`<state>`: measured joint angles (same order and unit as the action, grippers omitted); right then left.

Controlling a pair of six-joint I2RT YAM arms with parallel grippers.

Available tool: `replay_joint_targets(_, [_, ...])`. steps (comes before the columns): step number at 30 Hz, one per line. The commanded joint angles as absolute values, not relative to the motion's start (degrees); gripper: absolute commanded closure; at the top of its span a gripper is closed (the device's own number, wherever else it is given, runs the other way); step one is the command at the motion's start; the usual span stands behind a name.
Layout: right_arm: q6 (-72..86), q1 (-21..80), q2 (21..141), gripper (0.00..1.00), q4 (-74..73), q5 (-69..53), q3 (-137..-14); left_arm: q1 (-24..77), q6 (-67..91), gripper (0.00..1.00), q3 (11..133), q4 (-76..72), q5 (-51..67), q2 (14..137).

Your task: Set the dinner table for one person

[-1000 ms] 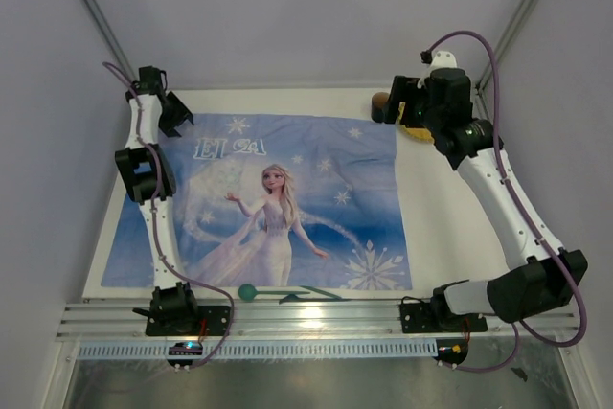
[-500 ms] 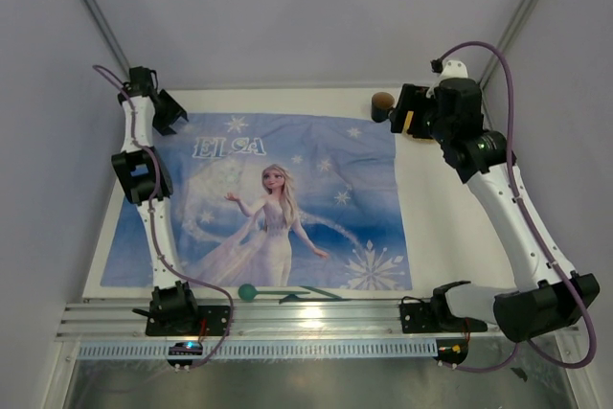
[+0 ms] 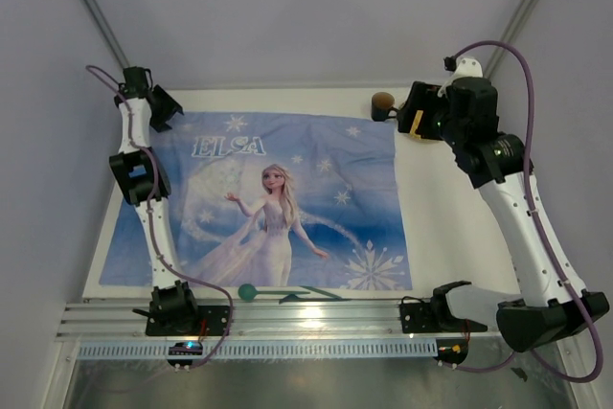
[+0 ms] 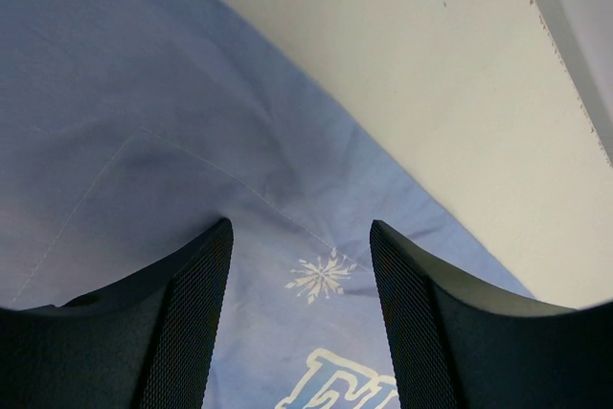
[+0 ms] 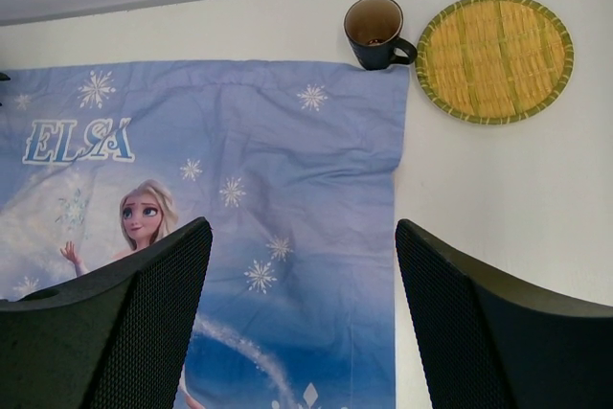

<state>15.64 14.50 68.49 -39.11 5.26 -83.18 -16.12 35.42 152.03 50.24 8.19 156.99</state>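
Note:
The white dinner table (image 3: 450,227) carries a blue "ELSA" printed cloth (image 3: 287,198) spread flat over most of it. My left gripper (image 3: 153,107) hovers over the cloth's far left corner (image 4: 144,93), open, with nothing between its fingers (image 4: 192,313). My right gripper (image 3: 407,112) hangs high over the far right of the table, open and empty. In the right wrist view a dark mug (image 5: 374,31) stands upright at the cloth's far right corner, and a round yellow-green woven mat (image 5: 494,56) lies just right of it. The mug (image 3: 382,102) also shows from above.
A teal round-ended utensil (image 3: 247,291) and a dark thin stick (image 3: 306,291) lie at the cloth's near edge, by the aluminium rails (image 3: 316,318). Grey walls close in the table at the back and on both sides. Bare white tabletop (image 5: 498,198) runs along the cloth's right side.
The left gripper has drawn back toward the far left corner and opened a little wider. The right arm has moved slightly up and to the right.

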Motion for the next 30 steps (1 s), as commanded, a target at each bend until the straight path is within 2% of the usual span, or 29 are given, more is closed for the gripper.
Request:
replay_joint_targets(1, [16.61,14.33,66.01,0.18,-40.69,6.5,-85.87,-19.24,35.94,0.37,151.88,50.45,8.25,161.45])
replay_joint_targets(11, [18.1,14.33,63.64,0.18,-41.22,6.24,-83.59,-24.6,37.97,0.37,151.97,49.31,8.96,159.7])
replay_joint_targets(20, [18.72,14.33,61.26,0.18,-41.05,5.28,-80.26,-25.14,40.51,0.38,150.47,48.08,14.94,157.42])
replay_joint_targets(30, [19.77,14.33,55.38,0.18,-36.83,3.87,-71.29,-21.01,38.06,0.38,148.11,49.66,12.31,143.02])
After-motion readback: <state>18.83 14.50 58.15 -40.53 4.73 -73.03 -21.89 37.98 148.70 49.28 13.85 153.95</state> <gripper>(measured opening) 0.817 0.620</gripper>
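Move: The tablecloth's far left corner lies roughly 9 cm to the left of the left hand and 2 cm ahead, with the cloth about 3 cm under the hand point. The ELSA lettering is some 16 cm to this hand's right and 8 cm back; the large snowflake near the far hem is about 18 cm right and 1 cm back. From the right hand, that same corner is roughly 72 cm left, 28 cm ahead and 34 cm below. The tablecloth is pushed out towards the table's left side: the left hand, its open fingertips down on the cloth, sweeps about 6 cm left towards the far corner, halts, then eases back right some 2 cm as it lifts about 1.5 cm. Meanwhile the open, empty right hand draws back about 4.5 cm from the cup and woven mat, rising slightly, then sinking over 3 cm. ##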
